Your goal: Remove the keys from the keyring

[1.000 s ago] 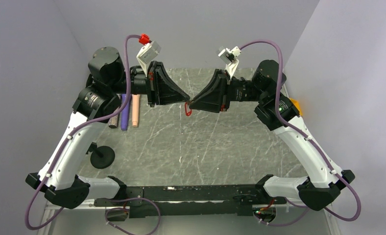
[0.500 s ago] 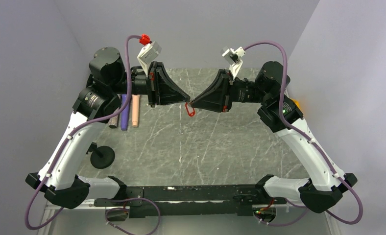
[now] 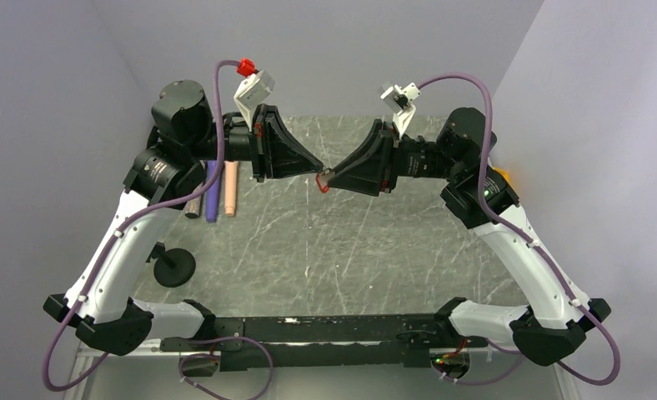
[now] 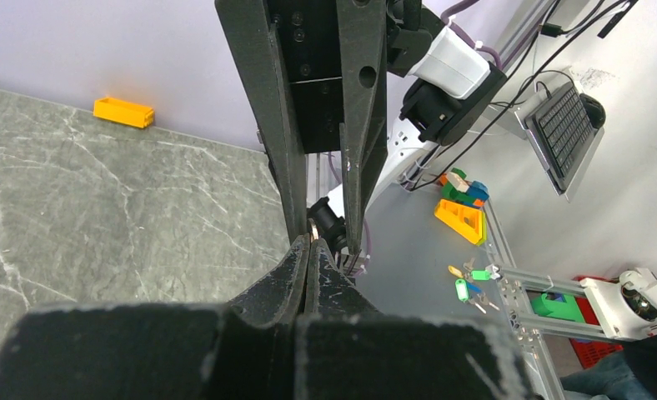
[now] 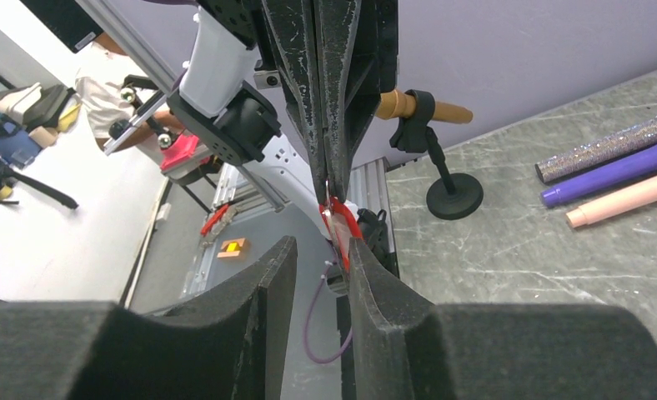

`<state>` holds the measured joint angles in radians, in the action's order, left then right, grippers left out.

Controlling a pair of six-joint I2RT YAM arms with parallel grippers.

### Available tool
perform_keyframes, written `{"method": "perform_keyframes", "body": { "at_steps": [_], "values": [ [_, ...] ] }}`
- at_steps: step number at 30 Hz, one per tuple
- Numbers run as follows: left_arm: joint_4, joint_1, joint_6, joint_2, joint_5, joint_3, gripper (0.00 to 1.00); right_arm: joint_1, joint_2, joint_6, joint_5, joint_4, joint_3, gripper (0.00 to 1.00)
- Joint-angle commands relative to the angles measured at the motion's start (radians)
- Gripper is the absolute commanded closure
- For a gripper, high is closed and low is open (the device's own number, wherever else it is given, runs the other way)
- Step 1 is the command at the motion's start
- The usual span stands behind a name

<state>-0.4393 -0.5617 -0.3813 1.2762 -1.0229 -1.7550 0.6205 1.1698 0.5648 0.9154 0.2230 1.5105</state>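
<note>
High over the table's middle, my left gripper [image 3: 318, 171] and right gripper [image 3: 327, 177] meet tip to tip. The keyring [image 3: 323, 184] shows as a tiny red tag hanging just under the two tips. The left wrist view has my left gripper [image 4: 311, 242] shut on the keyring's thin metal ring [image 4: 313, 237]. In the right wrist view my right gripper [image 5: 321, 248] stands open. The red tag [image 5: 344, 223] lies against the tip of its right-hand finger [image 5: 375, 283]. I can make out a key as a thin silver strip beside the tag, between my right gripper's open fingers.
A glittery, a purple and a pink stick [image 3: 212, 192] lie at the table's left, near a black round-footed stand [image 3: 173, 267]. A yellow-orange box [image 4: 123, 111] sits by the right wall. Tagged keys [image 4: 467, 287] lie off the table.
The right arm has drawn back only a touch to the right and its gripper has opened a little wider. The red tag, which hung lower, now sits tucked up under the tips. The left arm has not moved.
</note>
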Motion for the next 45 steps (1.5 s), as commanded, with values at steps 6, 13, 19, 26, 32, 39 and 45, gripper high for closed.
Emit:
{"method": "perform_keyframes", "body": {
  "at_steps": [6,13,19,26,32,39,45],
  "values": [
    [0.033,-0.004,0.004,-0.005,-0.005,-0.031,1.00,-0.004,-0.014,0.003,-0.007,-0.034,0.006,0.69],
    [-0.001,-0.017,0.030,-0.007,0.014,-0.031,1.00,-0.005,0.005,0.019,0.001,-0.050,0.008,0.89],
    [-0.027,-0.021,0.046,-0.017,0.031,-0.026,1.00,-0.004,-0.005,0.023,0.000,-0.048,0.001,1.00],
    [-0.165,-0.053,0.143,-0.011,0.086,-0.054,1.00,-0.004,-0.025,0.041,-0.004,-0.055,-0.020,1.00],
    [-0.172,-0.078,0.154,-0.034,0.121,-0.020,1.00,-0.004,-0.054,0.058,-0.010,-0.049,-0.044,1.00],
    [-0.245,-0.123,0.203,-0.046,0.187,-0.012,1.00,-0.002,-0.082,0.062,-0.016,-0.027,-0.049,1.00],
    [-0.238,-0.165,0.196,-0.065,0.235,0.013,1.00,-0.003,-0.117,0.071,-0.031,-0.024,-0.063,1.00]
  ]
}}
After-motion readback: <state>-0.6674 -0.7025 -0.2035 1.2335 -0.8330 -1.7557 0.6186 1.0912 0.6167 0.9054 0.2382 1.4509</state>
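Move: My left hand, already shut, keeps the keyring by its top, with the red tag hanging some 2 cm below and 1 cm back of it, 1 cm to its right. The key sits in the gap between my two hands, about level in height and straight across: roughly 1 cm to the left of my open right fingers and 2 cm to the right of my left hand. From my right hand, the tag is 1 cm to the left, level ahead or back, and 1 cm below. I close my partly open right fingers on the key and pinch it. Then, keeping that grip, I ease my right hand back and to the right, about 2 cm in all, while my left hand, still holding the keyring, sinks nearly 3 cm and comes back 2 cm, tipping slightly, so keyring and key are drawn apart mostly in height. ##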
